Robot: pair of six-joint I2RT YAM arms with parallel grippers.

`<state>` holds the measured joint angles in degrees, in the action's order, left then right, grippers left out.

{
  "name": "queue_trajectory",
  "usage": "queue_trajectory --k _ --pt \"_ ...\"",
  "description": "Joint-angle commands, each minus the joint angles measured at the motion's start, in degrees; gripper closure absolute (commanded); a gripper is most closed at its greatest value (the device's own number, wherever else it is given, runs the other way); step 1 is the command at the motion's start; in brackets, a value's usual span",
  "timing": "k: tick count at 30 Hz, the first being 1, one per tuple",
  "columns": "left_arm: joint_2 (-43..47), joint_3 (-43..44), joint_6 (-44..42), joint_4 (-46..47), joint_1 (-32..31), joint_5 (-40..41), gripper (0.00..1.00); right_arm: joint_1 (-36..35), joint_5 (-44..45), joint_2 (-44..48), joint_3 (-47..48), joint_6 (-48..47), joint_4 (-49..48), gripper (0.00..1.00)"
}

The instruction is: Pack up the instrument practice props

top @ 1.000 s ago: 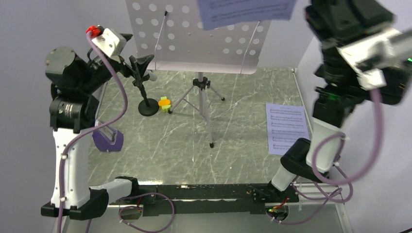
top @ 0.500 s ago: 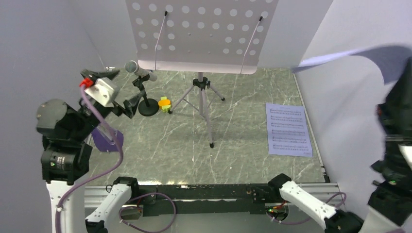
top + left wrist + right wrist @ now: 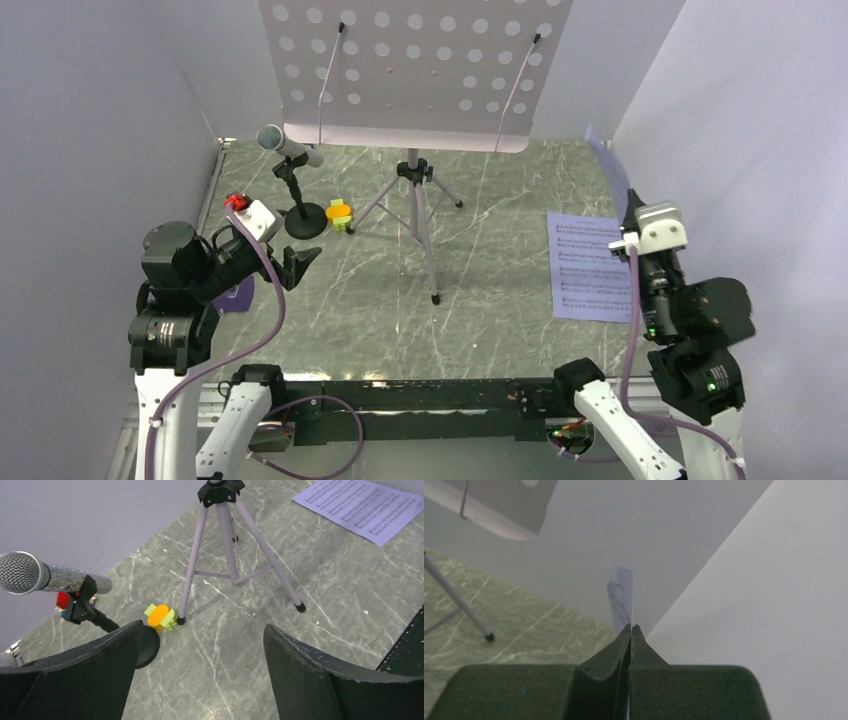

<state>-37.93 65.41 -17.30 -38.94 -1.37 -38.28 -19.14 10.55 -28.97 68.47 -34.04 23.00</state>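
The grey perforated music stand (image 3: 415,70) rises on its tripod (image 3: 230,545) at the back centre, its desk bare. To its left a silver microphone (image 3: 285,145) sits on a black round-base stand (image 3: 305,220), with the orange-and-yellow-green block (image 3: 340,214) beside the base. One sheet-music page (image 3: 592,265) lies flat at the right. My right gripper (image 3: 630,626) is shut on another page (image 3: 621,597), held edge-on near the right wall. My left gripper (image 3: 202,626) stands open and empty, short of the microphone base. The purple metronome (image 3: 237,295) is mostly hidden behind the left arm.
White walls close in the table on the left, back and right. The tripod legs (image 3: 432,290) spread over the middle of the marble top. A black rail (image 3: 420,395) runs along the near edge between the arm bases.
The right arm swung down from high at the back to low by the right wall, carrying the page. The left arm drew back and down from the microphone, its jaws opening wider.
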Motion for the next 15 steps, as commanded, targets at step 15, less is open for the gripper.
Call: queue_trajectory --k 15 --pt "0.35 -12.68 -0.94 4.44 1.28 -3.25 0.06 9.03 -19.97 -10.78 -19.55 17.35 3.49 1.0"
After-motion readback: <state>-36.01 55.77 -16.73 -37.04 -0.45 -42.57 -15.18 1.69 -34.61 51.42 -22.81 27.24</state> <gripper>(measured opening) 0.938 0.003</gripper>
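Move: The music sheet lying on the table, over which the held one is being brought, has its middle about 21 cm ahead of the right hand, some 14 cm to its right and roughly 47 cm below. At that same table height, the music stand's nearest foot is about 13 cm ahead of the right hand and 28 cm to its left. From the left hand, the lying sheet is some 20 cm ahead, 69 cm to the right and 35 cm below. The second music sheet, still pinched in the right hand's shut fingers, is swept down about 17 cm and somewhat forward towards the sheet on the table, faster as it goes, while the wrist tips the fingers down nearly 30 degrees. The left hand, empty and wide open, sinks about 5 cm. ##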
